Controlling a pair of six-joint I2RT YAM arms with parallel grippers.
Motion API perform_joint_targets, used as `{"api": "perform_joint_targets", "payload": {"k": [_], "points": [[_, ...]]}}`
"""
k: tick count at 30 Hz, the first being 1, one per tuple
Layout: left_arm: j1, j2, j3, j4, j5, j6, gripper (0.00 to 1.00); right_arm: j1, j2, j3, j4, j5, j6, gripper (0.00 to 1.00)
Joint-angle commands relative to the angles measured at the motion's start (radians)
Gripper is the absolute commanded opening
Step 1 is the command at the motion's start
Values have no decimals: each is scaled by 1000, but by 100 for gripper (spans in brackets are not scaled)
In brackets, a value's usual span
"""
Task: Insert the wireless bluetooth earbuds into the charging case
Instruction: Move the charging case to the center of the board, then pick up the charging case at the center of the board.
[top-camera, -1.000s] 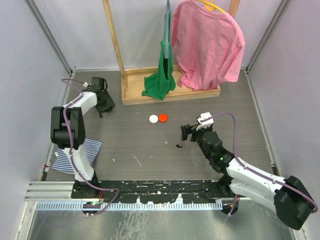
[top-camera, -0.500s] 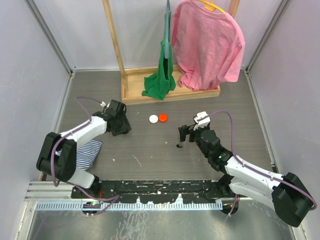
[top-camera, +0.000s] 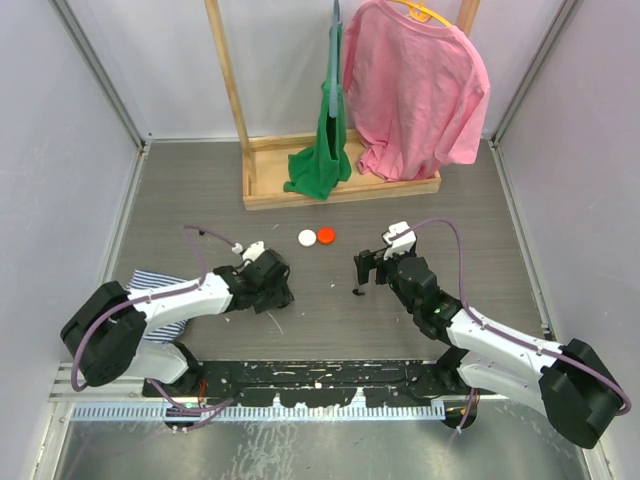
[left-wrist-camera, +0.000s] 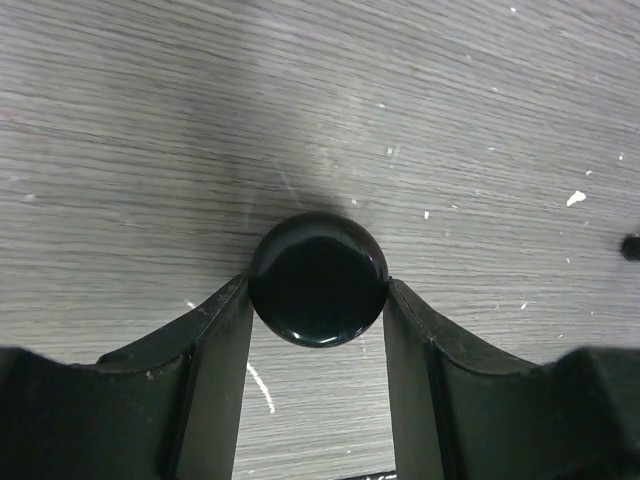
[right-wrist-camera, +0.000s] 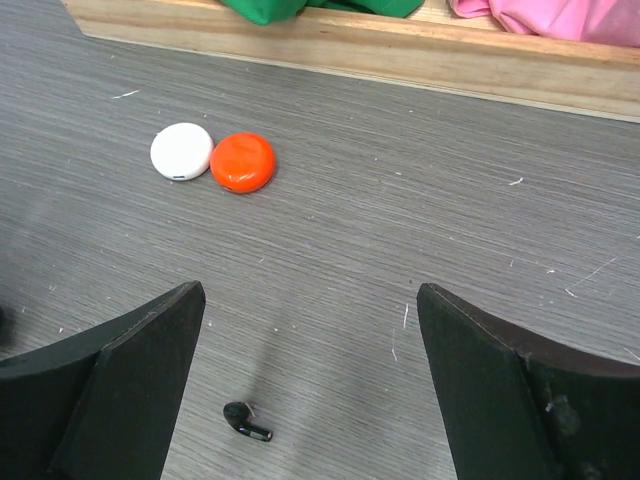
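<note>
My left gripper (top-camera: 278, 287) is shut on a round glossy black charging case (left-wrist-camera: 318, 278), which is pinched between both fingers just above the grey table; in the top view the case itself is hard to make out. One black earbud (right-wrist-camera: 243, 421) lies on the table (top-camera: 357, 291), to the right of the left gripper. My right gripper (right-wrist-camera: 310, 300) hangs over that earbud with its jaws wide open and nothing between them (top-camera: 368, 266). The earbud sits low and left of the gap's middle. Another black earbud lies on the table at the left, behind the left arm.
A white disc (top-camera: 307, 238) and an orange disc (top-camera: 326, 236) lie side by side beyond the earbud. At the back stands a wooden rack (top-camera: 340, 188) with a green cloth and a pink shirt. A striped cloth (top-camera: 160, 300) lies under the left arm.
The left arm has swung from the far left back corner down to the middle of the table, near the earbud. The right gripper has drifted slightly left.
</note>
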Motion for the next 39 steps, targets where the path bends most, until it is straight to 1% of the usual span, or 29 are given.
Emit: {"api": "perform_joint_targets", "payload": {"k": [1,4,7,11,15,18,20,22,25,27,30,34,39], "points": [[-56,41,13,86,-104,-111,50,-2,8,44,39,-3,-6,93],[-74,79,27,107,-89,-115,53,-3,13,48,35,-4,-9,93],[-86,90,42,109,-79,-107,58,-3,16,49,35,-5,-7,93],[-88,64,58,82,-69,-74,67,-2,28,54,34,-10,-8,93],[-87,16,76,45,-72,-7,75,-3,42,60,33,-20,-7,93],[-86,-21,98,24,-85,81,76,-2,47,63,31,-25,-7,93],[-74,-34,115,25,-68,164,76,-3,47,64,29,-28,-7,93],[-53,-42,126,35,-21,249,75,-3,46,64,30,-31,-6,93],[-4,-47,125,84,100,377,75,-3,49,65,29,-39,-3,93],[25,-37,126,112,168,454,75,-3,52,66,29,-43,-3,93],[59,1,146,120,230,547,75,-3,58,68,29,-44,-3,93],[84,65,170,161,326,607,75,-2,71,71,29,-46,-5,93],[85,139,185,179,394,621,73,-3,87,77,28,-52,-8,93]]}}
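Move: The black charging case is already pinched in the left hand, low over the board; its spot near the board's middle is about 4 cm to the right and 1 cm ahead. The white round case lies some 14 cm ahead and 6 cm right of this hand, the orange one 14 cm ahead and 10 cm right, and the black earbud 2 cm ahead and 17 cm right, all about 1 cm lower. From the right hand, the black case is roughly 19 cm left, 8 cm back and 11 cm below. The black case is brought about 3.5 cm to the right, close to the board, by the left hand, whose fingers open from half to three-quarters and let go of it. The freed hand then rises some 4 cm while easing forward over the case, turns about 30 degrees clockwise with its fingers kept open, and finally sinks about 1 cm with a small shift right. ##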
